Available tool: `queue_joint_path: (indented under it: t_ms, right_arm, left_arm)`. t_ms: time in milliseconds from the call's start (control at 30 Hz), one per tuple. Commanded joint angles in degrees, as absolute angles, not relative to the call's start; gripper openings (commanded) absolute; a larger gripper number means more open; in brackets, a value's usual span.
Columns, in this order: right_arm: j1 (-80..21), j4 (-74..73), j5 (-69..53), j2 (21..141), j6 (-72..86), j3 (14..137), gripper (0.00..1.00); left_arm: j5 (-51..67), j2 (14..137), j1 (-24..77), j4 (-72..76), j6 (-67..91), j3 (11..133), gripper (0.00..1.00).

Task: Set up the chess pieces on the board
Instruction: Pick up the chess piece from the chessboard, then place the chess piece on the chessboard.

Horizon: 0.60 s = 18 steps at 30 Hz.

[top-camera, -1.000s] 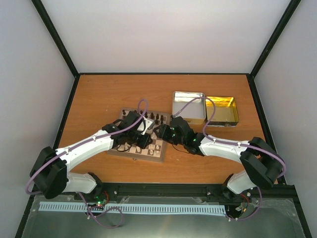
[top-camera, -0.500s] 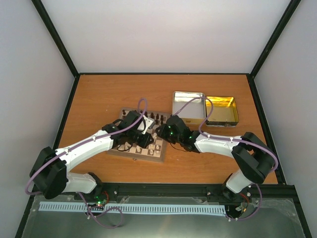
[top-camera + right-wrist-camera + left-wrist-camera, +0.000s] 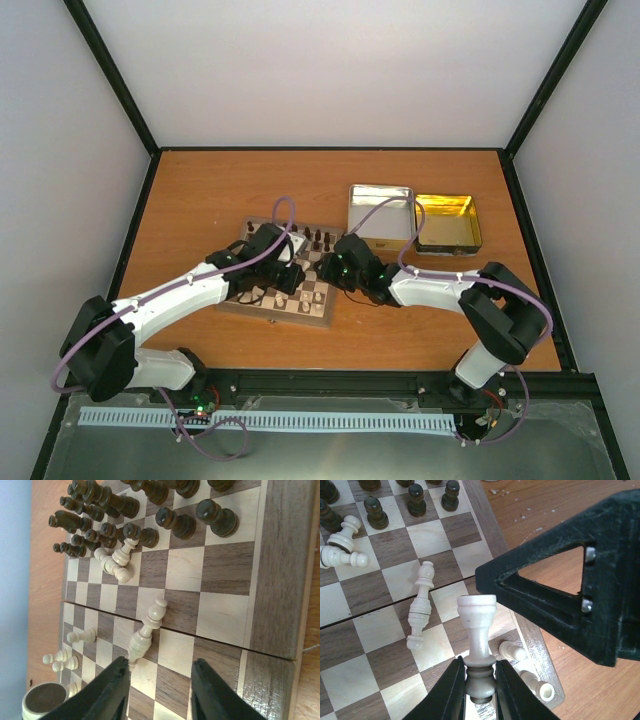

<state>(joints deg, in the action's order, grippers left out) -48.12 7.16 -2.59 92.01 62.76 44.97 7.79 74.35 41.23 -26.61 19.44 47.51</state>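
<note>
The board (image 3: 318, 312) lies at the table's middle, under both grippers. My left gripper (image 3: 480, 680) is shut on a cream chess piece (image 3: 478, 630), gripping its ringed end just above the board's near right corner. My right gripper (image 3: 161, 690) hovers low over the board (image 3: 225, 570) with its jaws apart and nothing between them. A fallen cream piece (image 3: 145, 632) lies on its side, its end at the tip of the left finger (image 3: 107, 690). Dark pieces (image 3: 175, 522) stand in rows on the far side. More cream pieces (image 3: 340, 547) lie toppled.
A silver tin (image 3: 381, 213) and a gold tin (image 3: 447, 222) stand open, right of the board at the back. The right gripper's black body (image 3: 560, 595) hangs close beside the left gripper. Two cream pieces (image 3: 530, 677) lie at the board's edge.
The right arm has come down lower over the board, and its jaws have narrowed. The left arm has not moved and keeps its hold on the cream piece.
</note>
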Motion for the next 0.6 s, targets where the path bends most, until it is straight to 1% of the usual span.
queue_joint_path:
  t_ms: [0,167,333,467,567]
  right_arm:
    - [-47.72,6.19,-2.37,88.69,58.72,45.95,0.40]
    - [-47.20,5.79,-4.19,80.84,52.83,42.96,0.48]
    - [-46.53,10.47,-10.81,72.16,51.36,37.87,0.63]
    - [-46.56,11.71,-16.84,71.53,53.03,38.25,0.66]
    - [-46.58,14.91,-19.85,71.42,54.70,37.85,0.64]
  left_arm:
    - [6.59,73.95,41.18,-27.49,19.53,49.00,0.01]
    - [8.42,72.41,41.19,-28.74,15.99,49.64,0.01]
    - [15.62,69.17,41.20,-27.16,12.37,50.22,0.01]
    - [22.21,65.58,41.16,-24.93,9.93,50.54,0.01]
    - [25.80,62.83,41.20,-23.30,8.99,50.48,0.01]
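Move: The left hand keeps a white piece pinched by its head, base end outward; from the open, empty right fingers it is about 4 cm back, 4 cm left and 2 cm higher. The lying white piece near the board's fold is roughly 2 cm ahead, 2 cm left and 5 cm below the right hand, or 6 cm ahead, 2 cm right and 7 cm below the left hand. Standing white pieces are some 5 cm to the left hand's right, level fore-and-aft and 7 cm below. The right hand climbs quickly off the board beside the held piece, about 11 cm up and 4 cm back, opening its fingers to roughly twice their gap while the wrist turns some 20 degrees counter-clockwise and tips up, so the fingers end up above the held piece and facing its base. After a short wait the left hand also rises about 5 cm, drifting back and a little right with a slight clockwise turn, and keeps its pinch on the piece's head. ##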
